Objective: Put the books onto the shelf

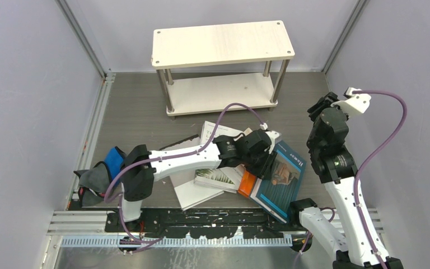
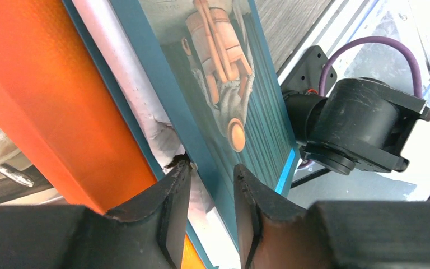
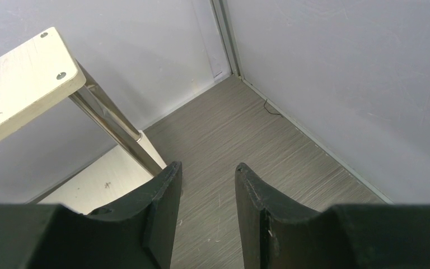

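The books lie in a loose pile in front of the shelf (image 1: 222, 43). The teal book (image 1: 283, 174) leans on the orange one (image 1: 247, 184). To their left lie a palm-leaf book (image 1: 215, 178), a plain white one (image 1: 193, 193) and a pale one (image 1: 215, 131). My left gripper (image 1: 266, 162) is at the teal book's left edge. In the left wrist view its jaws (image 2: 211, 168) straddle that edge of the teal book (image 2: 257, 112), one finger over its page edges, with gaps showing. My right gripper (image 1: 320, 106) hangs open and empty above the floor (image 3: 208, 168), right of the shelf (image 3: 17, 84).
A small blue object (image 1: 113, 159) and a grey cloth (image 1: 92, 182) sit by the left arm's base. Grey walls close in on three sides. A black rail (image 1: 201, 216) runs along the near edge. The right arm's lower joint (image 2: 358, 123) is close beside the teal book.
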Motion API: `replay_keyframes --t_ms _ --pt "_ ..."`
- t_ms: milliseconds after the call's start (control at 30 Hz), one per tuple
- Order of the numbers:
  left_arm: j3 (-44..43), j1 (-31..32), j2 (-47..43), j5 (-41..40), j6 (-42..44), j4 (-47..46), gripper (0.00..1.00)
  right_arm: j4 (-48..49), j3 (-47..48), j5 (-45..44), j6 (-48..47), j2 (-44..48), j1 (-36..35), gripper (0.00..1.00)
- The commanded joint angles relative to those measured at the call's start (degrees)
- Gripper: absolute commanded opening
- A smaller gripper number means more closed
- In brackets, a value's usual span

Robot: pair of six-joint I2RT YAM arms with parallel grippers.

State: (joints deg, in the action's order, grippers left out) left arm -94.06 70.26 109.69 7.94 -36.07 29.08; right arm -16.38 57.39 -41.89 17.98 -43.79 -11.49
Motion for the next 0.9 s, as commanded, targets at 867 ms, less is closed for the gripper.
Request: replay_keyframes --t_ms 867 --pt "-5.7 1.0 -7.0 -22.0 -6.5 3.0 0.00 -0.2 3.3 -0.2 -1.9 1.9 0.3 0.46"
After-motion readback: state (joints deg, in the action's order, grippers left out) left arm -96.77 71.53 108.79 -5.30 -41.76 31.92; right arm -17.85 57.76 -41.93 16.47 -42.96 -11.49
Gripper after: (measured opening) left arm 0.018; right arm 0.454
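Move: The blue Homer book lies right at the left hand's fingertips, which straddle the edge of its upper cover: its middle is about 5 cm to the right, 1 cm back and 2 cm below. The orange book lies along that edge, about 4 cm ahead and 3 cm left of the hand; the small cup book is some 8 cm ahead and 10 cm left. From the right hand, the Homer book is about 12 cm left, 16 cm back and 22 cm below. The Homer book's cover edge, beside the orange book, is pinched as the left hand's half-open fingers sink barely 1 cm and shut fully on it. After a short hold with the fingers closed, the hand draws the book forward and up, some 2 to 3 cm each way, speeding up and turning about 10 degrees counter-clockwise while keeping its pinch. ##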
